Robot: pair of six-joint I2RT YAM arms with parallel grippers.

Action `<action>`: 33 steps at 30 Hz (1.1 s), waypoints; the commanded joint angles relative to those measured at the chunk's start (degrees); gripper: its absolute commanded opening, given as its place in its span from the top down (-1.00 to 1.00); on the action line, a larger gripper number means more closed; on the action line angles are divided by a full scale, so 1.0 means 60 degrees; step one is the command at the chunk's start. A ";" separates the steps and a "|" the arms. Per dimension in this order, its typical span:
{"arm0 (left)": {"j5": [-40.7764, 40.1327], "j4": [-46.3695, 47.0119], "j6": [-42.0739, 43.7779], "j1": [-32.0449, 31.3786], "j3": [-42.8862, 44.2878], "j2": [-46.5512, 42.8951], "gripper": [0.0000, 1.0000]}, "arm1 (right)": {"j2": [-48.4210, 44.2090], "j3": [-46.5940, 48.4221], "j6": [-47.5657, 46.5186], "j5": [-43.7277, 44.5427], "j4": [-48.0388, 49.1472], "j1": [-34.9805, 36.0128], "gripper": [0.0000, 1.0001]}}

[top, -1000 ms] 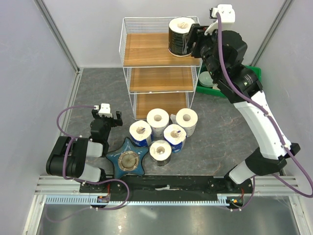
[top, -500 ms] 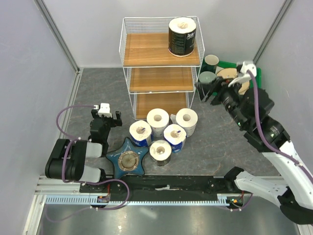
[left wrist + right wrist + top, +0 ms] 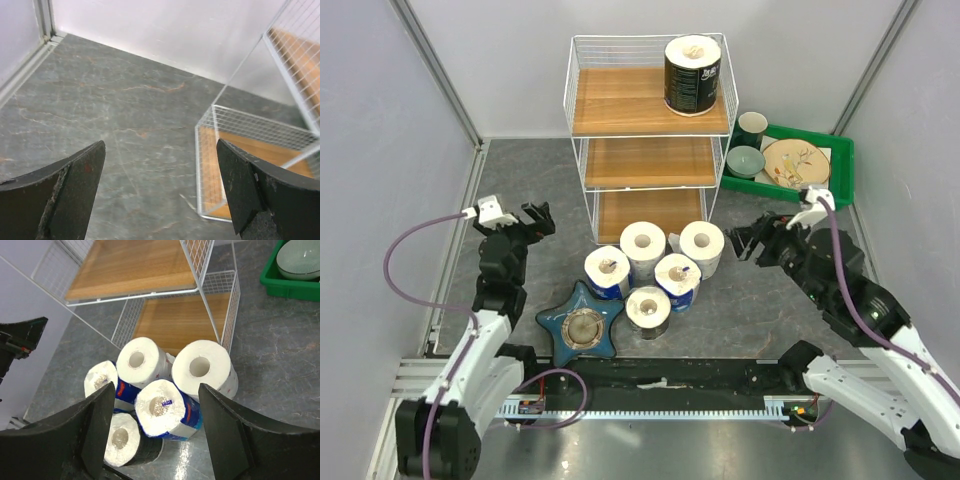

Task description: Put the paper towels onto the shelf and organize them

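The white wire shelf (image 3: 582, 105) stands at the back with three wooden tiers. One black-wrapped roll (image 3: 692, 75) stands upright on its top tier at the right. Several more rolls cluster on the table in front of the shelf: two white (image 3: 643, 248) (image 3: 702, 246), two blue-white (image 3: 607, 272) (image 3: 676, 279) and one black (image 3: 648, 311). My right gripper (image 3: 752, 241) is open and empty, just right of the cluster; its wrist view looks down on the blue-white roll (image 3: 167, 410). My left gripper (image 3: 525, 221) is open and empty, left of the shelf; its wrist view shows the shelf's bottom corner (image 3: 210, 165).
A blue star-shaped dish (image 3: 582, 325) lies at the cluster's front left. A green tray (image 3: 840, 158) of dishes sits right of the shelf, with a dark cup (image 3: 752, 127) beside it. Grey walls close in left and right.
My right arm left the black roll on the top tier, swung down and forward, and now hovers right of the roll cluster. My left arm rose and shifted left, away from the star dish.
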 commanded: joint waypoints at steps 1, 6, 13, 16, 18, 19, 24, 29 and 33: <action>-0.0218 -0.4308 -0.1488 -0.0153 0.1426 -0.1254 -0.99 | -0.0669 -0.0207 0.0471 0.0474 -0.0453 -0.0008 -0.51; 0.0207 -0.7136 -0.2803 -0.0725 0.2395 -0.2646 -0.99 | -0.1298 -0.0909 0.1189 0.0446 -0.0630 -0.0009 -0.52; 0.2800 -0.8940 -0.2836 -0.0725 0.3932 -0.2530 -0.99 | -0.1666 -0.1013 0.1292 0.0679 -0.1318 -0.0009 -0.52; 0.2858 -0.8987 -0.2530 -0.0725 0.4256 -0.2692 -0.99 | -0.1798 -0.1130 0.1409 0.0797 -0.1553 -0.0009 -0.52; 0.3573 -0.9016 -0.2368 -0.0725 0.4345 -0.2809 -0.99 | -0.1958 -0.1305 0.1512 0.0754 -0.1597 -0.0023 -0.53; 0.4577 -0.9060 -0.2425 -0.0725 0.4418 -0.2795 -0.99 | -0.2002 -0.1379 0.1643 0.0739 -0.1612 -0.0023 -0.52; 0.6696 -1.0141 -0.2280 -0.0725 0.4113 -0.2998 -0.99 | -0.2602 -0.2096 0.2024 0.0607 -0.1525 -0.0009 -0.53; 0.6740 -1.1228 -0.2057 -0.0988 0.3761 -0.3497 -0.99 | -0.3232 -0.2799 0.2317 0.0577 -0.1713 -0.0009 -0.53; 0.6916 -1.0614 -0.2966 -0.1193 0.2692 -0.4112 -0.99 | -0.3248 -0.2976 0.2347 0.0651 -0.1933 -0.0023 -0.53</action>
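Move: The black roll, nearest in the bunch, stands about 20 cm back and 32 cm right of the left hand, 15 cm lower; the left blue roll is 8 cm back and 21 cm right, the star cushion 24 cm back and 11 cm right. The right blue roll lies 14 cm left and 2 cm ahead of the right hand, 25 cm below, with the right white roll 11 cm ahead and 7 cm left. Towards the black roll the left hand swings in from beside the shelf, some 16 cm back and 12 cm to the right, rising first and then dipping, while it turns about 40 degrees clockwise and tips down, fingers wide open. The right hand, still empty and open, sinks about 10 cm, easing back and right beside the rolls. Neither touches anything. ##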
